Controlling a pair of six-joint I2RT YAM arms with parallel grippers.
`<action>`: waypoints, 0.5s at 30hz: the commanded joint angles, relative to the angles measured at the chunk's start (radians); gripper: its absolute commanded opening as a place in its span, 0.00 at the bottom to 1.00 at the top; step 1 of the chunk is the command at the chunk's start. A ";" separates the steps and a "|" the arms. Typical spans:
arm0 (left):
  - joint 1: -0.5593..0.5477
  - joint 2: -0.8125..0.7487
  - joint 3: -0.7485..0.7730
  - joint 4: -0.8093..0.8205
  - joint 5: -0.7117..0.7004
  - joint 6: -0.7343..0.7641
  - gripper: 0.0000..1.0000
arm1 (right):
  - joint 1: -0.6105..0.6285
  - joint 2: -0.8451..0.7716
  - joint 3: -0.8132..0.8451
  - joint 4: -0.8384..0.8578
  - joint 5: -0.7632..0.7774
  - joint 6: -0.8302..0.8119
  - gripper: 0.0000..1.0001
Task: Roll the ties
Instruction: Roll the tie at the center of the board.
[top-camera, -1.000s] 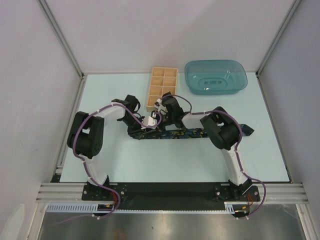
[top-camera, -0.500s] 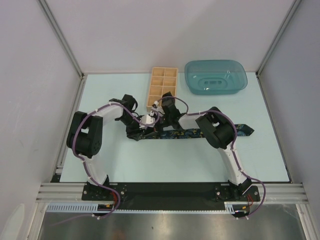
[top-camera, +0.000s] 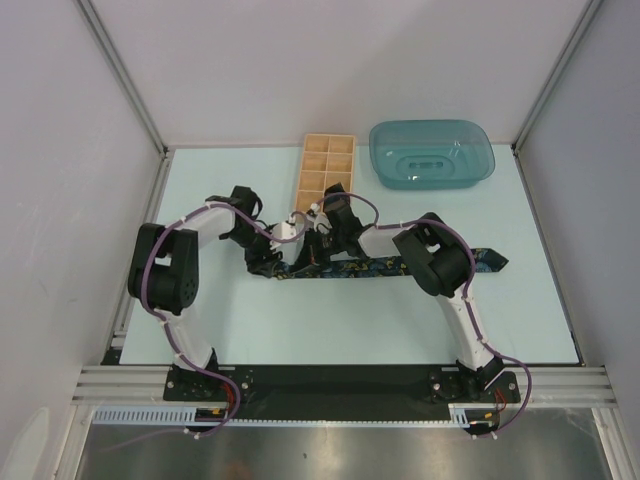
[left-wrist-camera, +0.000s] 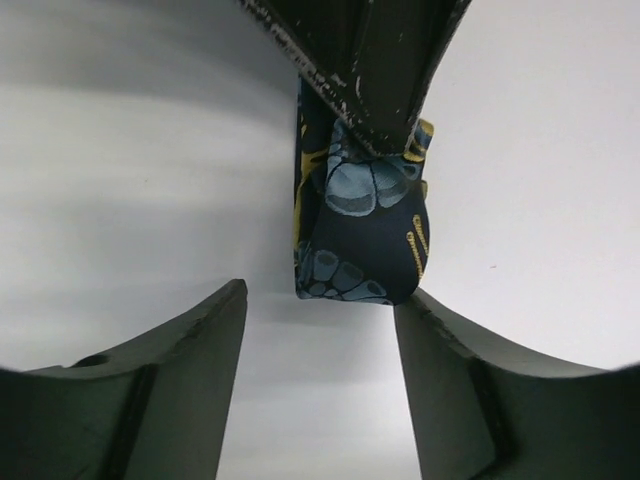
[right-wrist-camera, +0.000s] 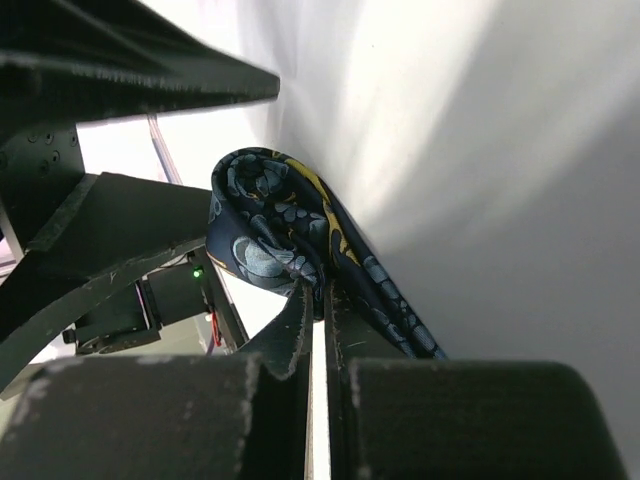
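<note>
One dark navy tie (top-camera: 375, 268) with a blue and yellow pattern lies flat across the table. Its left end is folded over into a small loop (left-wrist-camera: 360, 240). My right gripper (top-camera: 312, 254) is shut on that folded end (right-wrist-camera: 270, 220), its fingers (right-wrist-camera: 300, 320) pinched tight on the fabric. My left gripper (left-wrist-camera: 320, 295) stands open just short of the loop, with nothing between its fingers (left-wrist-camera: 170, 370). In the top view the left gripper (top-camera: 272, 252) sits at the tie's left end. The tie's tail (top-camera: 490, 258) reaches past the right arm.
A compartmented wooden box (top-camera: 325, 175) stands just behind the two grippers. A teal plastic tray (top-camera: 432, 155) sits at the back right. Frame posts and grey walls bound the table (top-camera: 330, 320) on three sides.
The right gripper has shut on the tie's folded end. The left gripper has opened and drawn back to the left, off the fold.
</note>
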 joint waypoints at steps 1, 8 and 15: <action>-0.019 -0.036 0.014 0.008 0.089 -0.006 0.61 | -0.017 0.006 0.013 -0.099 0.097 -0.072 0.00; -0.074 -0.069 0.028 0.004 0.134 -0.034 0.46 | -0.020 0.006 0.012 -0.116 0.115 -0.087 0.00; -0.132 -0.028 0.056 0.019 0.122 -0.074 0.46 | -0.018 0.003 0.015 -0.113 0.111 -0.090 0.00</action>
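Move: The rolled end of the tie stands about 4 cm to the left hand's right, roughly 1 cm back and 1 cm higher. The shut right fingers still pinch it, its middle some 2 cm to their left. From the right hand, the tie's flat length runs off with its middle about 23 cm right and level ahead; the wooden organizer lies some 22 cm ahead and 5 cm right. Left hand closes partway while going right about 4 cm onto the tie roll, rising slightly; right keeps its pinch. ##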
